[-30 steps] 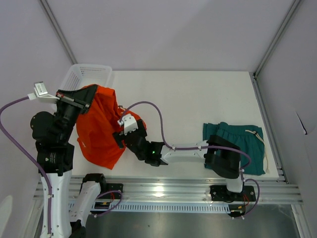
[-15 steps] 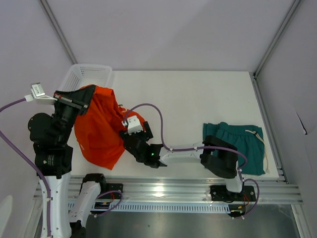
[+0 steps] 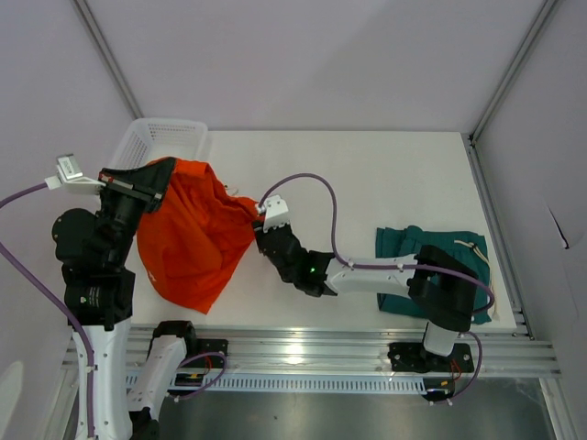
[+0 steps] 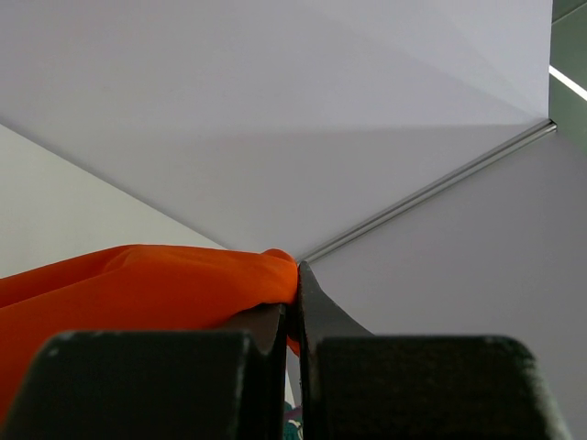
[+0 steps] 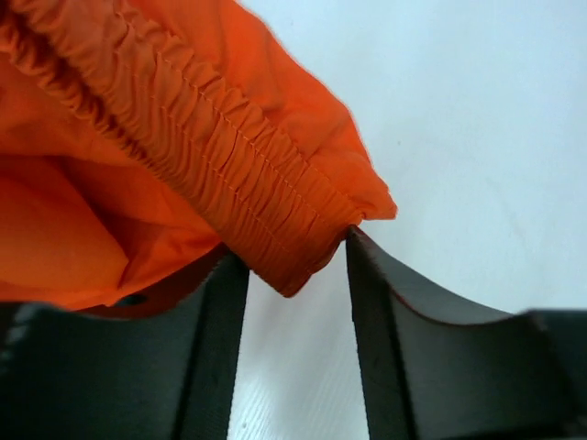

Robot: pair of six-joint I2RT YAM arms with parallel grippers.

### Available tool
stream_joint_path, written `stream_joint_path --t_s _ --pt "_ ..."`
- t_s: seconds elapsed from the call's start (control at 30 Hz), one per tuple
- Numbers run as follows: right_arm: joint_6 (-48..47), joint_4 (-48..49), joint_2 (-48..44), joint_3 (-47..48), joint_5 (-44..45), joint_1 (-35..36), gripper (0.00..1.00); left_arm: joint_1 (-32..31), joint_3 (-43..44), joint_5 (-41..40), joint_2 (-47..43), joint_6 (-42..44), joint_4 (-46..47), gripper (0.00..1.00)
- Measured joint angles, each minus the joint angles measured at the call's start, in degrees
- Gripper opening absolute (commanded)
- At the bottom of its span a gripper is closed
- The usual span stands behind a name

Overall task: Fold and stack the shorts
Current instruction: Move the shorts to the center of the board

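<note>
The orange shorts [image 3: 193,238] hang in the air over the table's left side, held by my left gripper. My left gripper [image 3: 156,171] is shut on an upper edge of them, with orange cloth [image 4: 165,284] pinched at its fingertips [image 4: 295,275]. My right gripper [image 3: 260,217] is closing on the gathered elastic waistband [image 5: 229,165] at its right corner; its jaws [image 5: 293,252] stand partly closed, both touching the band. The teal-green shorts [image 3: 459,266] lie flat on the table at the right, with a white drawstring showing and the right arm partly covering them.
A white mesh basket [image 3: 160,137] stands at the back left corner, just behind the orange shorts. The white table [image 3: 367,174] ends at a metal rail along the near edge. Purple cables loop off both arms.
My right gripper has narrowed around the waistband corner and moved right and away from the near edge to grasp the orange shorts. The left gripper has stayed in place.
</note>
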Motion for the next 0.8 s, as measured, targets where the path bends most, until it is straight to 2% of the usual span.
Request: stream_joint_path --t_s 0.17,0.2,0.27,0.53,0.8 --pt "-0.48 0.20 -1.40 -0.07 -6.97 -4.68 0.17 0.00 0.00 -0.02 0.00 0.02 -0.28 0.00" --pt "-0.61 0.28 -1.42 -0.07 -8.33 -5.31 0.08 0.00 0.00 -0.02 0.00 0.02 -0.48 0.00" --pt "-1.07 0.26 -1.42 -0.07 -10.49 -5.73 0.00 0.00 0.00 -0.02 0.02 0.02 -0.76 0.00" --pt "-4.96 -2.27 -3.67 -1.33 -19.63 -5.70 0.00 -0.02 0.09 -0.07 0.31 0.02 -0.74 0.00" --pt "-8.59 -15.06 -18.78 -2.89 -33.51 -7.23 0.00 -0.02 1.14 0.00 2.05 0.07 -0.44 0.00"
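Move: The right hand, fingers half open, has the free waistband corner of the orange shorts right at its tips, about 2 cm ahead and 1 cm to its left. The folded teal shorts lie some 41 cm to this hand's right, 5 cm nearer and 16 cm lower; the white basket stands about 25 cm ahead, 27 cm left and 14 cm lower. From the left hand, which already holds the other end, that corner hangs about 29 cm below, 13 cm right and 5 cm ahead. Push the right gripper forward a couple of centimetres and shut its fingers on the waistband corner of the orange shorts. Then draw the pinched corner back about 6 cm and, speeding up, raise it some 6 cm, easing right late on while the hand turns about 25 degrees counter-clockwise. Keep the left gripper shut on its end, high and almost still. ##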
